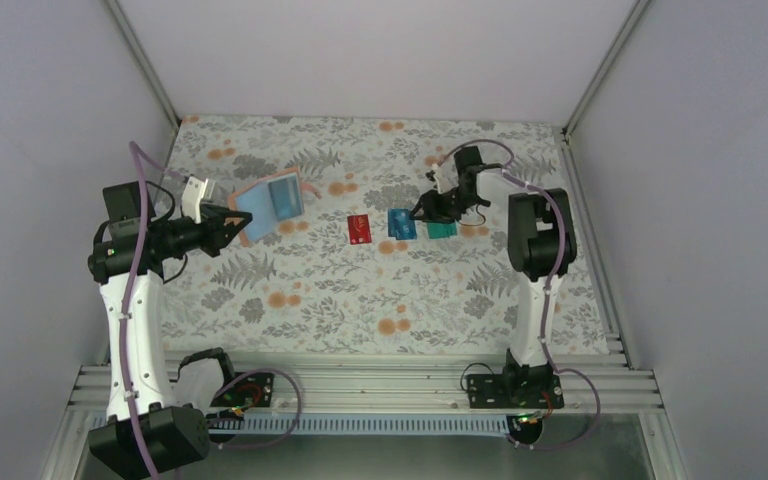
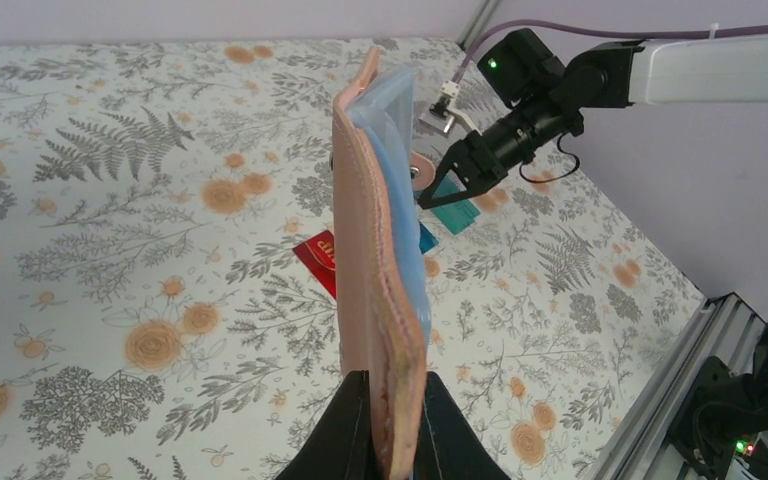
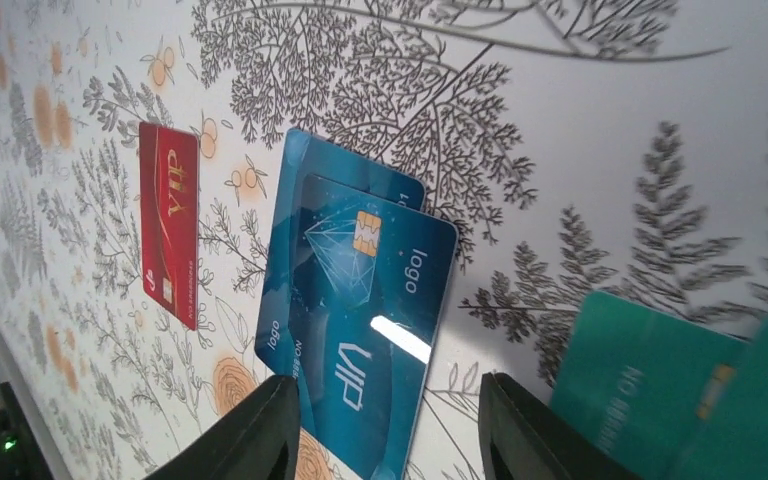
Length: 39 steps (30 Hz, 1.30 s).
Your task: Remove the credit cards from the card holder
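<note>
My left gripper (image 2: 397, 405) (image 1: 232, 220) is shut on the bottom edge of the card holder (image 2: 375, 250) (image 1: 270, 203) and holds it up off the table, peach-pink outside, light blue inside. Five credit cards lie in three groups on the cloth: one red (image 1: 360, 229) (image 3: 170, 225), two blue (image 1: 401, 223) (image 3: 365, 320) and two teal green (image 1: 441, 229) (image 3: 660, 390). In the right wrist view the second blue card shows under the first. My right gripper (image 3: 385, 392) (image 1: 428, 212) hovers open over the blue cards' near end, its fingers apart on either side.
A floral cloth (image 1: 380, 300) covers the table. White walls close in the left, back and right sides. An aluminium rail (image 1: 360, 385) with both arm bases runs along the near edge.
</note>
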{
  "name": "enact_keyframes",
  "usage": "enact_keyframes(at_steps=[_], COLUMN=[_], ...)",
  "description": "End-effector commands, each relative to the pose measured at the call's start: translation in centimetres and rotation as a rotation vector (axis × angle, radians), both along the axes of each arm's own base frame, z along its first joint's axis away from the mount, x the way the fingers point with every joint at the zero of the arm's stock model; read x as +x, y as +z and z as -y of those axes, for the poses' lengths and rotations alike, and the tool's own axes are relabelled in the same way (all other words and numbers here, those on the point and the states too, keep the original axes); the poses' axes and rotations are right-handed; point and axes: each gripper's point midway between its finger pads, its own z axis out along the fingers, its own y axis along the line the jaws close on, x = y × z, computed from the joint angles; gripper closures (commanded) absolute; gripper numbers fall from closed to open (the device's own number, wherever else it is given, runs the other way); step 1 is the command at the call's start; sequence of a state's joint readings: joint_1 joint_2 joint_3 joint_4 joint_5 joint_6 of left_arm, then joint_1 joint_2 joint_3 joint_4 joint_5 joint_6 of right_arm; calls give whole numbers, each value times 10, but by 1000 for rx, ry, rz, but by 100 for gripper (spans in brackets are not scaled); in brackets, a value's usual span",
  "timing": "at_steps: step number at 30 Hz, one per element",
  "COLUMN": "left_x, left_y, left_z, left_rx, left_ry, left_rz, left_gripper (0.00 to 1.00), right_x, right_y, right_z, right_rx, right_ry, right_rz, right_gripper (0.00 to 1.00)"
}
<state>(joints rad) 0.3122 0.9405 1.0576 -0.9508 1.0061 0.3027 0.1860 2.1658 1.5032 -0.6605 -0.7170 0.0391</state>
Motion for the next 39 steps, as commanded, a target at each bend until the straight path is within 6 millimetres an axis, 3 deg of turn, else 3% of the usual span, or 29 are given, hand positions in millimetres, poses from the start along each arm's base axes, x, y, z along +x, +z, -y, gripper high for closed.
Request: enact_keyframes(at_steps=[1,4,6,8,10,12,13,16,23,32,39], left_x=[-3,-9,-17,-29,-39,-43,-45,-51,-69,-71,-61], left_y=[7,13,24,37,47,54,57,67,79,82,71], left_z=[5,12,20,30,36,38,38,41,47,47,42], left_rx=[-32,-66,-110,-171,-211,-227,-230,-245,-250,-257,-238], left_ry=[-38,-88,-146,-225,-279,-305,-313,-339,-384,-389,-350], left_rz=[35,56,82,121,158,184,195,232,318,334,280], left_gripper=[98,98,98,98,98,98,98,98,98,98,98], right_x=[21,17,-3,-47,-110,-161,-175,-186,-170,-181,-199], right_y=[62,121,182,241,295,328,339,352,344,331,333], right_z=[8,-6,-32,-69,-112,-136,-144,-161,-175,-190,-220], right_rx=[-55,-53,13,164,367,506,536,529,454,469,528], right_ry=[-54,-37,40,190,388,515,536,512,468,526,598], right_rz=[170,334,526,715,892,997,1035,1090,1093,1057,1025], right_gripper=[50,47,43,40,35,30,28,26,25,26,25])
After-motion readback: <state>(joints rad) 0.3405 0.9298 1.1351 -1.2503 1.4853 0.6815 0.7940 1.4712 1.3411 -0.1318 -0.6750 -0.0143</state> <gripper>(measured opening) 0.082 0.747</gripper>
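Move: The card holder, already held by the left gripper, is about 32 cm to the right gripper's left, 27 cm higher and 13 cm back. Under the right fingers, some 2 cm down, the blue cards lie 4 cm to the left and level; the green cards are 6 cm to the right and 1 cm back, the red card 16 cm to the left and 2 cm back. From the left gripper, the holder's middle is about 4 cm ahead, 4 cm right and 2 cm above. Lift the right gripper off the blue cards and swing it up, back and left to the holder, climbing about 37 cm, then easing down 5 cm while going on left; roll the wrist, bring the slanting fingers nearly level, pointing left, and open them wider around the holder's free edge. Meanwhile keep the left gripper's pinch, drawing the holder up and back with some rightward drift, turning it about 20 degrees clockwise and tilting it. ##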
